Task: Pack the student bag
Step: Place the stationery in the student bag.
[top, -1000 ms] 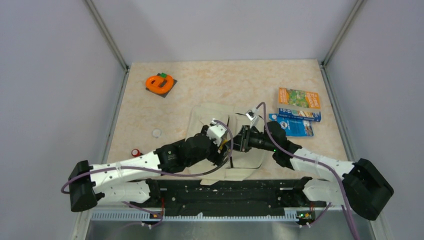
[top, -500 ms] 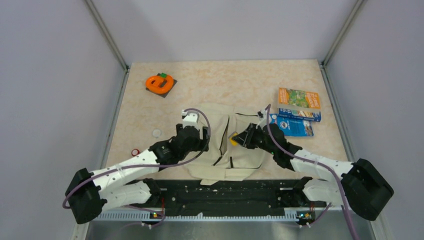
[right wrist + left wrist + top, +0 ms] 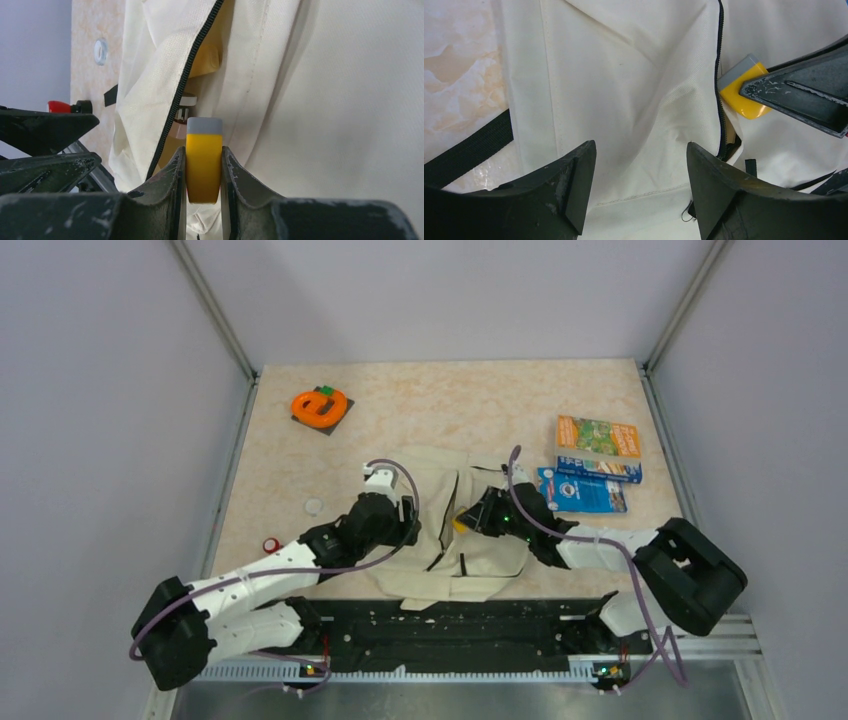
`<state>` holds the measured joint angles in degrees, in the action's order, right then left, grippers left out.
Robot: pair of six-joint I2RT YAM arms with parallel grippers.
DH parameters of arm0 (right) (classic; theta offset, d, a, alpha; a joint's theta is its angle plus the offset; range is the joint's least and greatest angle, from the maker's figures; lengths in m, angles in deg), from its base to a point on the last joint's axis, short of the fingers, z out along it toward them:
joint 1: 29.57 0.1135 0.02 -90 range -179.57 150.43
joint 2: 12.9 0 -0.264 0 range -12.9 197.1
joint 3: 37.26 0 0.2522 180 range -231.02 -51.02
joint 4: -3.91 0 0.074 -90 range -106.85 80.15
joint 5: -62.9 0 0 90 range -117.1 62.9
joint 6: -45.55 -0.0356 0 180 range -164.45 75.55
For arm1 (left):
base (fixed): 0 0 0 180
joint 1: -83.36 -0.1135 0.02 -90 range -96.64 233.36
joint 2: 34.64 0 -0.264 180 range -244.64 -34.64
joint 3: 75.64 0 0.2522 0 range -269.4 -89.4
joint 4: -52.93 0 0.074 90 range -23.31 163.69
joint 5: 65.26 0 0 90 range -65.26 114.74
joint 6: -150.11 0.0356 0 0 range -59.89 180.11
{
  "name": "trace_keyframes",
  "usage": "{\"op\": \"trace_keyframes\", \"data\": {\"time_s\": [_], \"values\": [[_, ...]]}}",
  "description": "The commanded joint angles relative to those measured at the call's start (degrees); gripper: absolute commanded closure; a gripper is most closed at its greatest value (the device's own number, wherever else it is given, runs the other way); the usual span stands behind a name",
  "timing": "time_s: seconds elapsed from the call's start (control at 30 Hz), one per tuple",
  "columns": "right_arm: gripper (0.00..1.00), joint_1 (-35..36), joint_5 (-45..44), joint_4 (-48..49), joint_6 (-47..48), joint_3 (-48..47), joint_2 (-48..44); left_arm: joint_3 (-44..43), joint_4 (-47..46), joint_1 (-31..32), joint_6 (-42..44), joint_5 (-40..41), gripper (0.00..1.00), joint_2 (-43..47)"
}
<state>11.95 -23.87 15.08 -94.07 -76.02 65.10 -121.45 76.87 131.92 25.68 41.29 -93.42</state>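
Observation:
The cream student bag (image 3: 487, 558) lies flat near the table's front edge, its black zipper (image 3: 190, 75) parted. A yellow block with a grey cap (image 3: 204, 160) is clamped in my right gripper (image 3: 204, 150), shut on it, right at the zipper opening (image 3: 462, 522). Inside the opening I see more yellow and something pale. My left gripper (image 3: 639, 147) hovers over the bag's left panel (image 3: 624, 90), open with only fabric beneath. The left wrist view also shows the block (image 3: 744, 97) and a right fingertip (image 3: 804, 95) beside the zipper.
Orange and blue booklets (image 3: 597, 437) (image 3: 588, 492) lie right of the bag. An orange object on a dark square (image 3: 320, 407) sits far left. A white ring (image 3: 314, 506) and a small red item (image 3: 270, 544) lie left of the bag. A black strap (image 3: 469, 150) trails on the table.
My left gripper has pulled back left from the bag's middle, and the raised flap still stands up. My right gripper now shows the yellow block at the zipper, its arm drawn in.

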Motion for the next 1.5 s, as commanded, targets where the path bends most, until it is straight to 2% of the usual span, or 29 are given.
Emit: {"op": "trace_keyframes", "data": {"time_s": [0.0, 0.37, 0.47, 0.7, 0.8, 1.1, 1.33, 1.47], "values": [[1.00, 0.8, 2.7, 6.8, -0.6, -3.8, 3.4, 0.9, -5.1, -0.6, 0.2, -1.7, 0.31, -1.3], [1.00, 2.6, 5.0, 9.5, -0.2, -9.0, 12.0, 1.8, -8.9, -3.3, 1.7, -4.6, 0.52, -5.0], [1.00, 2.8, 5.7, 10.5, -0.4, -9.0, 13.2, 1.7, -9.5, -3.5, 1.8, -4.8, 0.61, -6.0], [1.00, 3.4, 4.8, 11.6, -1.2, -5.7, 12.7, 1.6, -9.1, -3.8, 1.6, -4.2, 0.92, -6.6], [1.00, 3.7, 3.7, 10.8, -1.0, -4.4, 13.0, 2.1, -9.1, -3.9, 1.2, -4.0, 0.99, -6.0], [1.00, 4.3, 5.1, 12.6, -0.2, -5.4, 15.4, 2.6, -8.5, -4.1, 1.3, -4.6, 1.00, -4.4], [1.00, 6.2, 8.6, 14.9, 0.5, -10.5, 21.9, 2.1, -9.0, -4.1, 1.6, -6.3, 1.00, -4.4], [0.94, 6.7, 8.7, 16.1, 0.4, -11.1, 23.1, 1.8, -8.7, -4.1, 1.7, -6.6, 1.00, -4.5]]}}
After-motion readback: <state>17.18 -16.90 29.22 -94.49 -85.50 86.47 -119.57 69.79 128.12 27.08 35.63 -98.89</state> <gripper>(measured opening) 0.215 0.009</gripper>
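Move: The yellow-and-grey stationery piece is already in the right hand, and the bag's zip opening it is taken to lies level, about 5 cm left and 3 cm below. Inside the bag an orange-yellow piece sits some 6 cm ahead, 6 cm left of that hand and lower. For the open left hand, the bag's fabric fold is 1 cm ahead, 1 cm right and 3 cm below; the zip opening is level, roughly 7 cm right. The yellow-and-grey piece, still gripped, is carried by the right hand about 5 cm left, dipped some 2 cm, then fed 3 cm or so further left under the opening's zipped left edge, the hand turning roughly 10 degrees counter-clockwise. Meanwhile the bag's fabric left of the opening is pinched by the left hand, which sinks about 2 cm, edges forward, shuts fully and keeps hold. ##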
